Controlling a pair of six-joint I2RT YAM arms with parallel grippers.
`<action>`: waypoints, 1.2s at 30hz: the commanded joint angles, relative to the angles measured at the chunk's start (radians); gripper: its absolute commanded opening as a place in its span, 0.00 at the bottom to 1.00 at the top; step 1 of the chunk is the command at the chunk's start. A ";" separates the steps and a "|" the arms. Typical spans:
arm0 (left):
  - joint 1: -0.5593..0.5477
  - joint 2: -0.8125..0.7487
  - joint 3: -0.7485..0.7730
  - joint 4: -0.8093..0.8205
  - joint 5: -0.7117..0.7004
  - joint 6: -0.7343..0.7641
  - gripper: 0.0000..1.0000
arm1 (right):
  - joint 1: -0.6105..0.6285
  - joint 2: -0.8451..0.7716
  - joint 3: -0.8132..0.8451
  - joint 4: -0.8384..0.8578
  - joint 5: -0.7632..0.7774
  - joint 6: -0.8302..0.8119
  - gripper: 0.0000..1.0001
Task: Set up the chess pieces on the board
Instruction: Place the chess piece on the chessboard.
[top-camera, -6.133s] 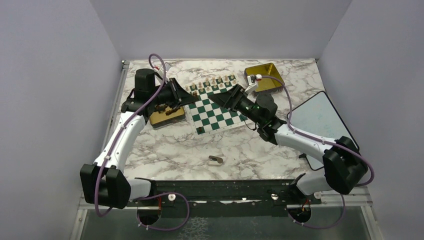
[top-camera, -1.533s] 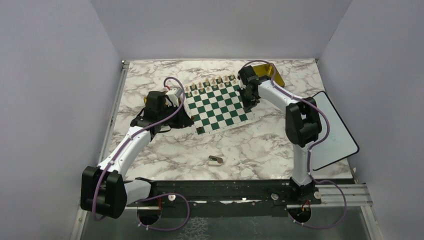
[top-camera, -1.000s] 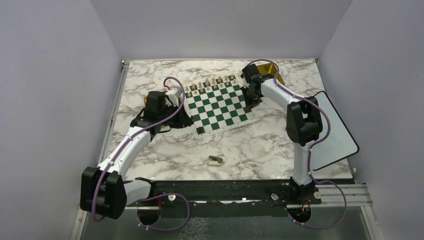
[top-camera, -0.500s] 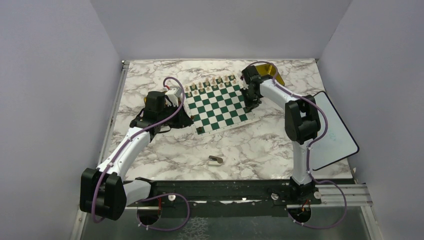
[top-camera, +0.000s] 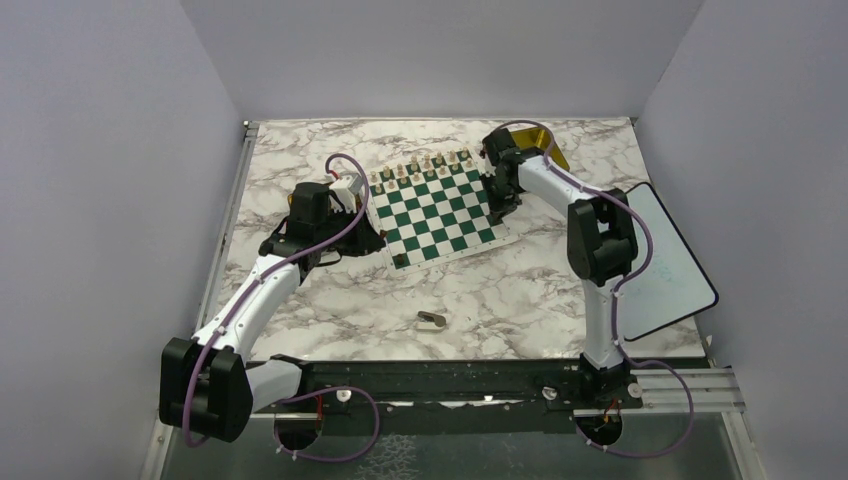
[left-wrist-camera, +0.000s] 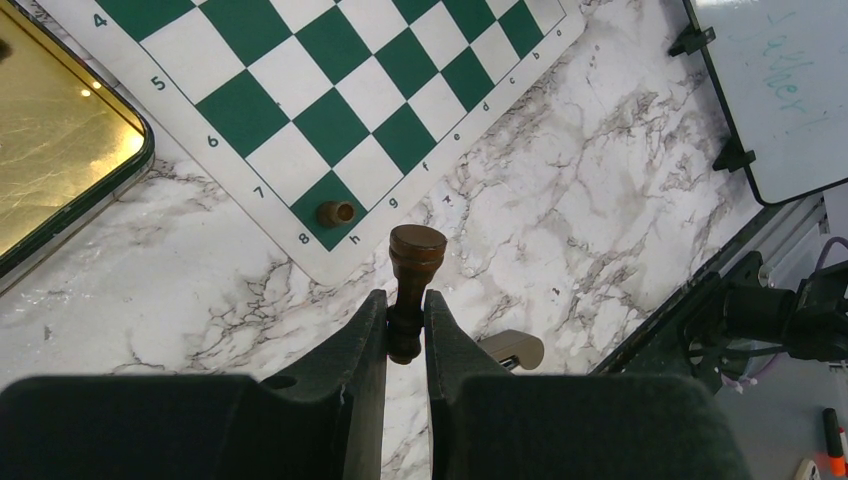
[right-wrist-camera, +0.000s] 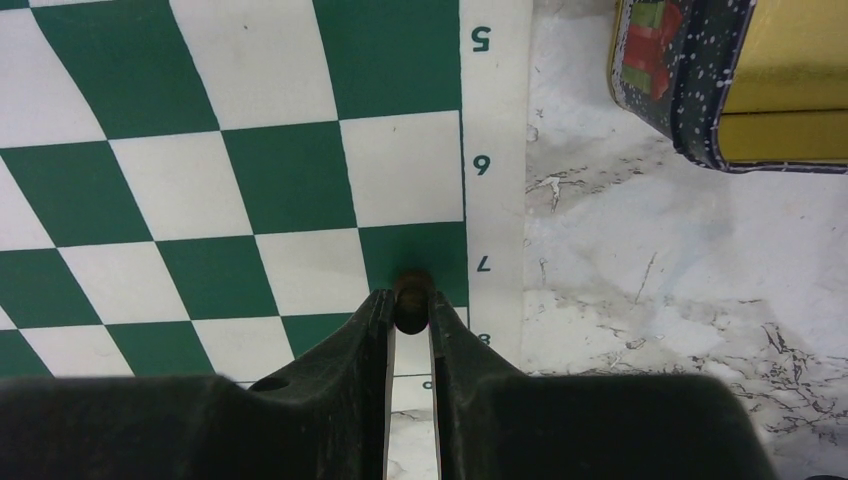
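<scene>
The green and white board (top-camera: 436, 208) lies mid-table, with pale pieces (top-camera: 420, 168) along its far edge. One dark chess piece (left-wrist-camera: 335, 213) stands on the corner square h8, also seen from above (top-camera: 400, 261). My left gripper (left-wrist-camera: 406, 300) is shut on the stem of a dark brown piece (left-wrist-camera: 415, 258), held over the marble just off that corner. My right gripper (right-wrist-camera: 411, 300) is part open around a small dark piece (right-wrist-camera: 412, 287) over the row-7 square at the board's right edge (right-wrist-camera: 495, 200). That piece stands on the board.
A gold tin (left-wrist-camera: 50, 150) lies left of the board, and another (right-wrist-camera: 745, 85) lies off its far right corner. A white tablet (top-camera: 665, 265) rests at the table's right. A small beige object (top-camera: 432, 320) lies on the marble nearer the arm bases.
Since six seconds ago the left gripper came down by the board's near corner, and the right arm swung from mid-board to the right edge. Both have hardly moved in the last second.
</scene>
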 joint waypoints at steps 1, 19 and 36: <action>-0.008 -0.018 -0.009 0.006 -0.010 0.015 0.10 | -0.005 0.038 0.044 -0.045 -0.026 -0.011 0.22; -0.009 -0.014 -0.009 0.006 -0.011 0.015 0.11 | -0.003 0.016 -0.007 -0.001 -0.026 0.006 0.27; -0.018 -0.001 0.000 0.006 0.045 -0.031 0.12 | -0.004 -0.172 -0.033 -0.036 -0.097 0.018 0.57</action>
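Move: The dark chess piece in the right hand's fingers is already at square 7 of the board's right-hand column; that square's middle lies about 3 cm below the hand and 1 cm ahead. The white square 8 is some 3 cm back, and the nearest light piece about 15 cm ahead and 5 cm left. The open gold tin's middle sits some 15 cm ahead and 10 cm right. From the left hand the square is roughly 15 cm ahead, 24 cm right and 14 cm below. The dark piece is held at its square on the board while the right hand barely moves at first; then the fingers spread, from nearly shut to about half open, as the hand eases down and back by under 1 cm. With the piece let go between the open fingers, the hand rises about 3 cm from its lowest point, nearly straight up and still climbing. ##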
